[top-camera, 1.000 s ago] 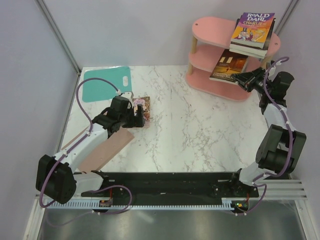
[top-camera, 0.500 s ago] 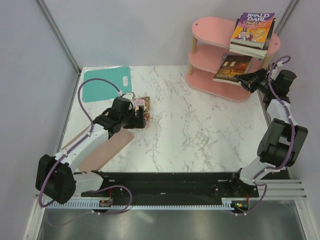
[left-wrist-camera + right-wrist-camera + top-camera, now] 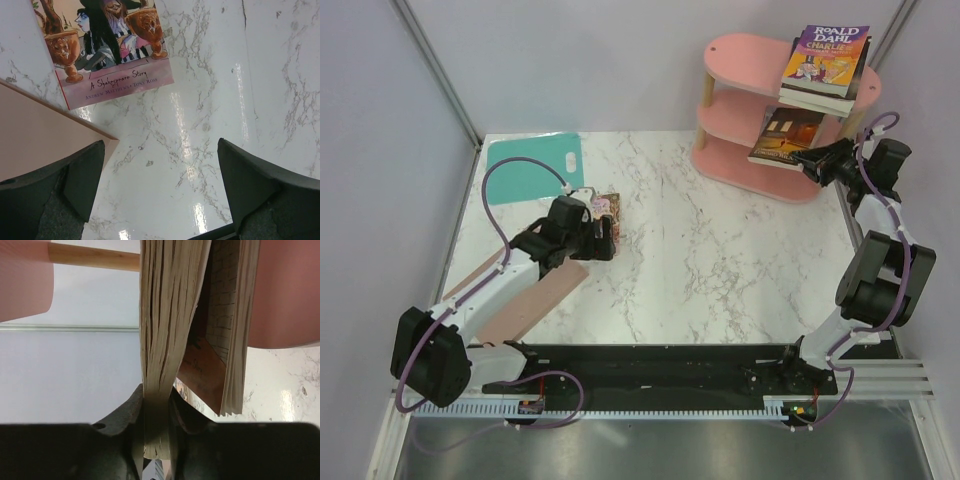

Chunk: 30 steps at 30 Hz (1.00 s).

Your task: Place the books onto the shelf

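Observation:
The pink three-tier shelf (image 3: 745, 55) stands at the back right. An orange-purple Roald Dahl book (image 3: 827, 55) lies on a stack on its top board. My right gripper (image 3: 812, 162) is shut on the page edge of a brown book (image 3: 785, 132) lying on the middle board. In the right wrist view the pages (image 3: 167, 315) are pinched between the fingers of my right gripper (image 3: 159, 425), beside a second book (image 3: 227, 340). My left gripper (image 3: 603, 237) hangs open over the table, just short of a pink-red book (image 3: 105, 45) lying flat. Nothing sits between the fingers of my left gripper (image 3: 160, 185).
A teal mat (image 3: 532, 165) lies at the back left. A brown cardboard sheet (image 3: 535, 295) lies under the left arm, its corner (image 3: 40, 135) by the left finger. The shelf's wooden post (image 3: 95, 257) and pink boards (image 3: 25, 285) frame the held book.
My right wrist has turned a little and the brown book has shifted slightly further onto the middle board. The left gripper has crept slightly nearer and to the right.

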Tool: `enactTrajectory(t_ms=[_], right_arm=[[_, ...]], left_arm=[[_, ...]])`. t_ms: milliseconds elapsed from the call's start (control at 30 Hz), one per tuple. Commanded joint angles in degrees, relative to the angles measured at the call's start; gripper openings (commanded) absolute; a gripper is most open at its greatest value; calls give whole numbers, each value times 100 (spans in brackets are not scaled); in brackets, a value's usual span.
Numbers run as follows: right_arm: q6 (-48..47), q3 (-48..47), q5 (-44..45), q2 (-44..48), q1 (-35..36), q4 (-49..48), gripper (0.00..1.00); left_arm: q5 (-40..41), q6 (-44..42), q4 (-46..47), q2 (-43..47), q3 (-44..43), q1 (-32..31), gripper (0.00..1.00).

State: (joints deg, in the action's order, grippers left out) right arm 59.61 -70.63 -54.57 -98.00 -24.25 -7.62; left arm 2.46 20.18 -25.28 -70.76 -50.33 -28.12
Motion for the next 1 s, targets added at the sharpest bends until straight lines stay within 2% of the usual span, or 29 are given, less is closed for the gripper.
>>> enactTrajectory(t_ms=[0, 33, 67, 133, 267, 333, 600, 967], right_arm=[[-64, -276, 244, -44, -45, 23, 34], [-81, -267, 253, -27, -53, 15, 38], [-99, -250, 280, -9, -53, 23, 48], [-117, -206, 402, 52, -53, 41, 57], [-125, -214, 456, 88, -53, 102, 89], [-152, -232, 464, 123, -53, 129, 96], [-538, -425, 543, 360, -141, 744, 98], [-1531, -1163, 1175, 685, -247, 2343, 98]], left_arm=[[-61, -252, 32, -61, 40, -132, 100], [-61, -252, 32, -87, 49, -150, 100], [-61, -261, 40, -87, 49, -159, 100], [-61, -269, 40, -96, 49, -194, 100], [-70, -278, 40, -96, 58, -229, 100], [-96, -278, 67, -87, 67, -247, 100], [-193, -296, 93, -78, 93, -299, 100], [-228, -322, 119, -104, 111, -343, 100]])
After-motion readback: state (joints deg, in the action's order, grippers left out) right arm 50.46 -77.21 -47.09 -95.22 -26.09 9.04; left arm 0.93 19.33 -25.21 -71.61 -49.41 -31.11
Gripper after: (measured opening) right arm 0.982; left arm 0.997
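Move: Right gripper: it still pinches the near right part of the Edward Tulane book, whose middle lies about 6 cm ahead and 3 cm to the left, at much the same height. The red-covered book lies beneath it, roughly 6 cm ahead, 4 cm left and 3 cm below the gripper; the Charlie stack is some 8 cm ahead, with no sideways offset, and about 17 cm higher. From the left gripper, the Tulane book is around 22 cm ahead, 40 cm right and 12 cm up. Open the right gripper wide to release the Tulane book on the middle shelf, easing about 1 cm right and slightly down as the fingers part. Pause briefly, then back off right and a little up, about 3 cm, turning the wrist some 10 degrees. Meanwhile drift the open left gripper 2 to 3 cm right, back and down. ##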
